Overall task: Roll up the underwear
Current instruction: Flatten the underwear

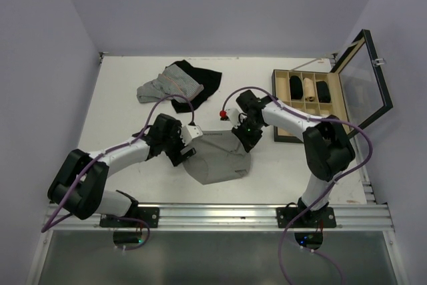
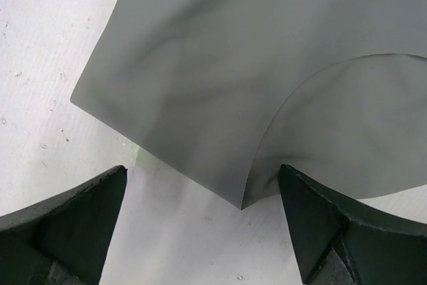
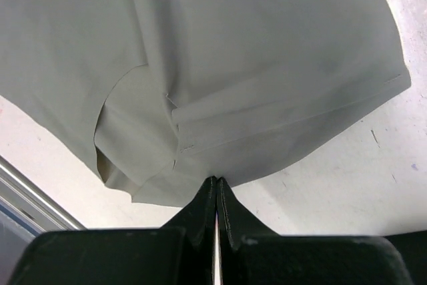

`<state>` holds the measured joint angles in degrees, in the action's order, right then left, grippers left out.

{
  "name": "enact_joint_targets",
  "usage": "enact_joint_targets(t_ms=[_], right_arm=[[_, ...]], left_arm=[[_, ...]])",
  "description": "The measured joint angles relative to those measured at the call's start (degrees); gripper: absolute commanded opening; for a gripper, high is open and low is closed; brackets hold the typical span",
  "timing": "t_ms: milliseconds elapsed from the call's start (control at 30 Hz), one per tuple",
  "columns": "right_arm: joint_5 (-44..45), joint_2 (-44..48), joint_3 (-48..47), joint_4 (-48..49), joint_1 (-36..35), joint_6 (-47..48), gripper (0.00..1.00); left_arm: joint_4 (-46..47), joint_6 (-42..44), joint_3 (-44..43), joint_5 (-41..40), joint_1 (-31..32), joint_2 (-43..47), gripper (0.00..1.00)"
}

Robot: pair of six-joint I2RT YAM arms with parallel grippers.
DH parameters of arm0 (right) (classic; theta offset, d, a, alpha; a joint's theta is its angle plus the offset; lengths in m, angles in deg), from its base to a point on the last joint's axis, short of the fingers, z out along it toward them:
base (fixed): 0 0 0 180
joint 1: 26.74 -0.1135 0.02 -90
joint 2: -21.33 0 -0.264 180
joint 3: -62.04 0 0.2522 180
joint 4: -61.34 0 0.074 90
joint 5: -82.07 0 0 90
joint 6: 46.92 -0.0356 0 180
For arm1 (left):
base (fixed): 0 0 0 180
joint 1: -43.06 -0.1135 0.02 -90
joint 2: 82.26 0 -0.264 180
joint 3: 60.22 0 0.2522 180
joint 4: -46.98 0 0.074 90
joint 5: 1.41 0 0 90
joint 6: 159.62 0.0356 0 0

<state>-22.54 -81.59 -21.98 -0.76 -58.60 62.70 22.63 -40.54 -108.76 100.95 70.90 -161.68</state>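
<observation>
The grey underwear (image 1: 220,158) lies spread flat on the white table, its lettered waistband toward the back. My left gripper (image 1: 189,155) sits at the cloth's left side. In the left wrist view it (image 2: 203,198) is open, with its black fingers (image 2: 73,225) wide apart on either side of a cloth corner (image 2: 241,205) of the underwear (image 2: 233,65). My right gripper (image 1: 241,139) is at the cloth's back right corner. In the right wrist view it (image 3: 215,181) is shut, its tips pinching the hem of the underwear (image 3: 233,51).
A grey pinstriped garment (image 1: 167,87) lies on a black garment (image 1: 203,81) at the back left. A small red piece (image 1: 223,113) sits on the end of my right gripper's cable. A wooden compartment box (image 1: 308,101) with its glass lid (image 1: 365,75) raised stands at the back right. A metal rail (image 1: 220,215) runs along the near edge.
</observation>
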Motion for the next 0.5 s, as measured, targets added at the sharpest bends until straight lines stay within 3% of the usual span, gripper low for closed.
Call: enact_joint_targets(t_ms=[33, 133, 167, 267, 500], right_arm=[[0.22, 0.57, 0.0, -0.28, 0.0, 0.28, 0.01], [1.09, 0.94, 0.02, -1.09, 0.0, 1.03, 0.26], [1.53, 0.94, 0.11, -1.29, 0.0, 1.29, 0.29], [1.77, 0.94, 0.11, -1.84, 0.0, 1.42, 0.32], [1.2, 0.09, -1.75, -1.53, -0.02, -0.02, 0.25]], left_arm=[[0.07, 0.0, 0.0, -0.04, 0.0, 0.0, 1.0], [0.31, 0.0, 0.0, -0.33, 0.0, -0.02, 1.0], [0.31, 0.0, 0.0, -0.35, 0.02, -0.02, 1.0], [0.28, 0.0, -0.02, -0.37, 0.02, -0.02, 1.0], [0.2, 0.0, -0.13, -0.44, 0.07, -0.07, 1.0]])
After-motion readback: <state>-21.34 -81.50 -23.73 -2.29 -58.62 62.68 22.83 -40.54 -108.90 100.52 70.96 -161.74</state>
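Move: The underwear lies spread between the two hands. Its middle is some 10 cm left of the right hand, about 1 cm back and 3 cm below, and its right edge is at the shut fingertips. From the left hand the middle is roughly 10 cm to the right, 1 cm back and 1 cm below. The grey striped cloth is about 24 cm ahead and 5 cm left of the left hand, and the black cloth 24 cm ahead, 5 cm right. The organizer box centres 16 cm ahead and 20 cm right of the right hand. The right fingertips let go of the underwear's right edge, opening from shut to about a third. Meanwhile that hand edges roughly 1 cm to the right and comes back left again, ending under 1 cm higher and a touch farther forward. The left hand stays low with its fingers wide open around the corner of the left side and leg opening. ##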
